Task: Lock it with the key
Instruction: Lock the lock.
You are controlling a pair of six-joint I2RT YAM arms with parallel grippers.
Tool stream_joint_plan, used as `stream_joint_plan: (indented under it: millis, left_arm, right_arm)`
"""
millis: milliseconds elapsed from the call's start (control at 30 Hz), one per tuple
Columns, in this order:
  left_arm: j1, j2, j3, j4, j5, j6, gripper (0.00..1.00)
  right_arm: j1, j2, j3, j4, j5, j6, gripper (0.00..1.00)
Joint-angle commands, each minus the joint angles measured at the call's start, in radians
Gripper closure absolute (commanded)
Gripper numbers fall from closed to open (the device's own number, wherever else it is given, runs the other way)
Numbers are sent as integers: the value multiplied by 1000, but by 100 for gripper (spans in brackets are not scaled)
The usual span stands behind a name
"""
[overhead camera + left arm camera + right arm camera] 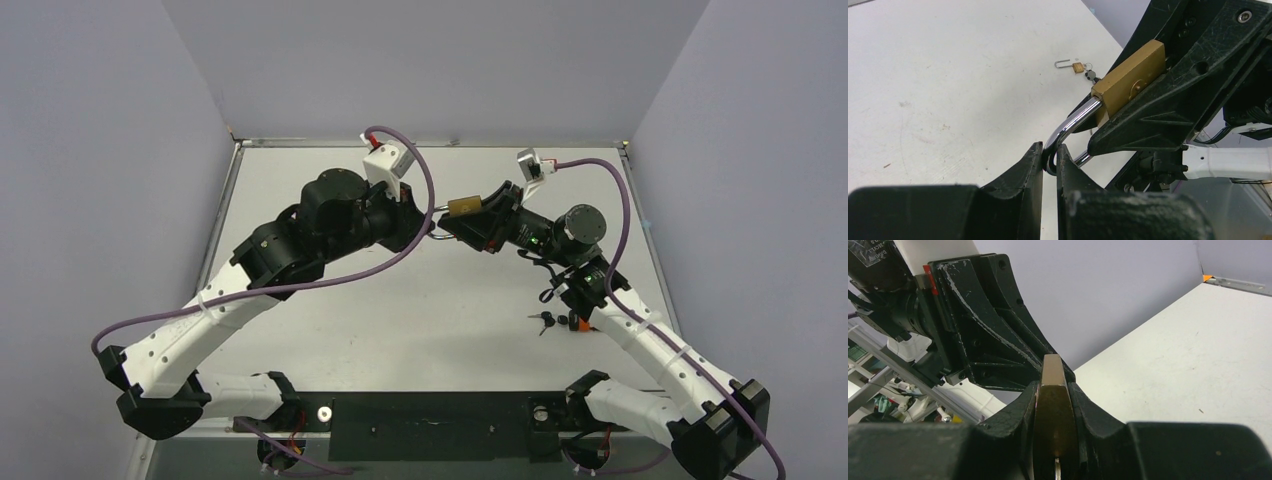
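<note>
A brass padlock (pixel 462 206) hangs in the air between the two arms, above the middle of the table. My right gripper (pixel 1053 386) is shut on its brass body (pixel 1053 410), one finger on each flat side. My left gripper (pixel 1049 155) is shut on the bend of the chrome shackle (pixel 1070 125), which sticks out of the body (pixel 1128 82). In the top view the left gripper (pixel 430 226) meets the right gripper (pixel 472 224) at the lock. Keys (pixel 552 320) with dark heads lie on the table beside the right arm, held by neither gripper.
A small second brass padlock (pixel 1077 67) with its shackle open lies on the table next to those keys (pixel 1090 75). The white table (pixel 400 320) is walled at the back and on both sides. Purple cables loop over each arm.
</note>
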Motion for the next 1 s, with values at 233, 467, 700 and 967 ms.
stream_joint_plan:
  millis: [233, 467, 700, 967]
  left_arm:
    - [-43, 43, 139, 132, 140, -41, 100]
    - [-39, 66, 171, 83, 70, -47, 100]
    - [-40, 93, 207, 34, 75, -21, 100]
    - [-33, 96, 261, 2, 143, -19, 100]
  right_arm:
    - [-15, 44, -39, -21, -23, 38, 77]
    - [-28, 12, -73, 8, -19, 55, 64]
    - [-56, -32, -101, 83, -26, 95, 53]
    - [-101, -91, -159, 319, -54, 209, 40]
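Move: The brass lock body sits between the right hand's fingers, practically at its hand point, with the shackle's bend about 5 cm to the left and 1 cm back. From the left hand, which already pinches that bend, the lock body lies some 5 cm right and 2 cm ahead, nearly level. The loose keys lie on the table about 20 cm right of the right hand, 8 cm ahead and 37 cm below. Right fingers open off the lock body, sinking about 4 cm, then easing right; left keeps pinching the shackle. ##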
